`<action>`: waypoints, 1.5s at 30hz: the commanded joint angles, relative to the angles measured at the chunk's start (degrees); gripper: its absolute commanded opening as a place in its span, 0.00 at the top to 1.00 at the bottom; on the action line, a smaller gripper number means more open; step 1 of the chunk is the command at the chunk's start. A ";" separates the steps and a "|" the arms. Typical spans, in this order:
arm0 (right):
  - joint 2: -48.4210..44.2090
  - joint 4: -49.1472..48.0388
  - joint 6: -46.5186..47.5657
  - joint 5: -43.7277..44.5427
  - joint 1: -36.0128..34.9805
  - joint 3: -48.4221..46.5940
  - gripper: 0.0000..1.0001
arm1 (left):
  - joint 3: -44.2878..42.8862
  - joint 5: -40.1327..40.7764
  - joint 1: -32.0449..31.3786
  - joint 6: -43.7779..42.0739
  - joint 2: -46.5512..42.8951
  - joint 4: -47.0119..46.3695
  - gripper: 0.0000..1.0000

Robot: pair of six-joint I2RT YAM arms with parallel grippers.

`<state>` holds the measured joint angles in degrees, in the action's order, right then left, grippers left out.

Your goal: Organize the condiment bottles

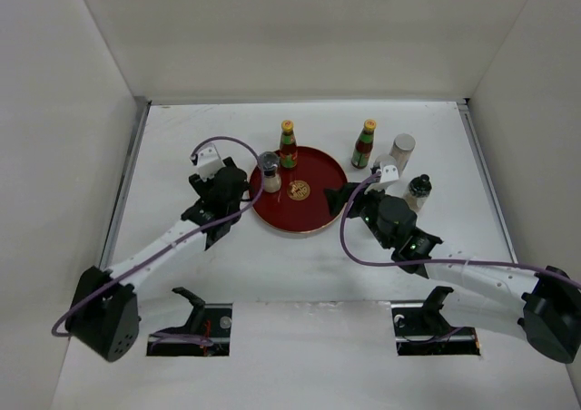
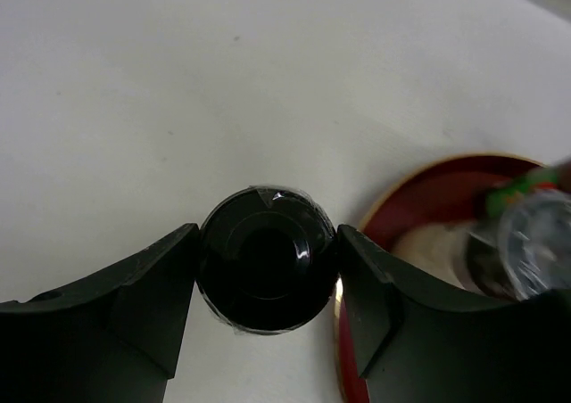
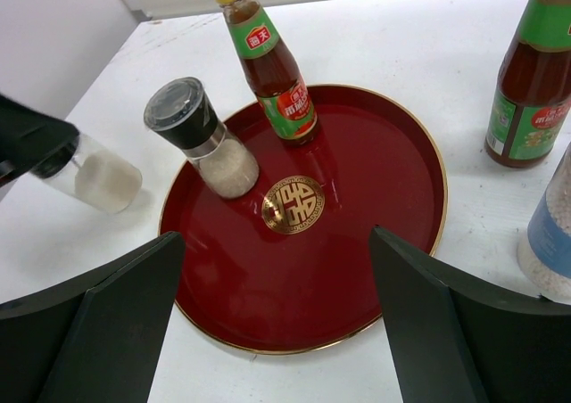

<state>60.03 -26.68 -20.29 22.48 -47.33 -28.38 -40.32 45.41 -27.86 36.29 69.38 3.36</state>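
My left gripper (image 2: 268, 260) is shut on a black-lidded shaker jar (image 2: 266, 259), a finger pressed to each side of its lid, just left of the round red tray (image 2: 428, 198). In the top view this gripper (image 1: 238, 185) hides the jar. On the tray (image 1: 309, 215) stand a sauce bottle (image 1: 288, 145) and a shaker jar (image 1: 270, 172). A second sauce bottle (image 1: 365, 144), a silver-lidded jar (image 1: 402, 147) and a dark-lidded jar (image 1: 418, 190) stand right of the tray. My right gripper (image 3: 277, 332) hangs open over the tray's near right rim.
White walls enclose the table on three sides. In the right wrist view a jar of white grains (image 3: 553, 234) stands close to my right finger, beside the off-tray sauce bottle (image 3: 531, 73). Both arms' purple cables loop above the table.
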 commanded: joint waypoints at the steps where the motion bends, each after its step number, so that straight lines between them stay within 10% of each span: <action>1: -0.09 -3.38 0.61 -0.07 -0.35 -1.24 0.09 | 2.77 4.78 -4.69 -0.35 -8.28 -2.13 0.56; 14: -0.53 -3.65 -0.27 -1.03 -0.08 -0.71 0.09 | 4.72 0.64 -20.60 1.51 -13.93 -5.80 0.56; 34: 0.00 -4.44 -0.54 -0.86 0.97 -0.18 0.09 | 3.66 -1.12 -19.91 -5.71 7.25 -21.37 0.48; 45: -4.13 7.93 0.08 3.36 4.57 -9.13 0.69 | 7.97 -0.85 -22.63 -6.23 -0.29 -23.92 0.07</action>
<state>56.80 -23.00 -20.45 23.53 -44.31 -31.03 -33.54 43.55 -49.52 30.72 73.97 -16.10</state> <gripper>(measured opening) 0.335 0.921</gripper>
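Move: The left hand already holds the black-capped condiment bottle off the table; its free spot on the red tray's near-left part lies about 14 cm to the right, 3 cm back and 10 cm below. The grinder already on the tray stands some 5 cm ahead and 13 cm right of this hand, the sauce bottle on the tray roughly 11 cm ahead and 18 cm right. From the right hand the free spot is about 21 cm left, level fore and aft, some 15 cm lower. The left hand carries the gripped black-capped bottle about 14 cm to the right over the tray rim, first swinging back 6 cm and rising slightly, then curving about 3 cm forward and sinking some 5 cm as the wrist turns roughly 25 degrees clockwise, until the bottle is set down on the near side of the grinder. Its fingers then open wide and let go, the hand just starting to rise, while the right hand, until then still, closes its empty fingers most of the way and begins to move up and to the right. ##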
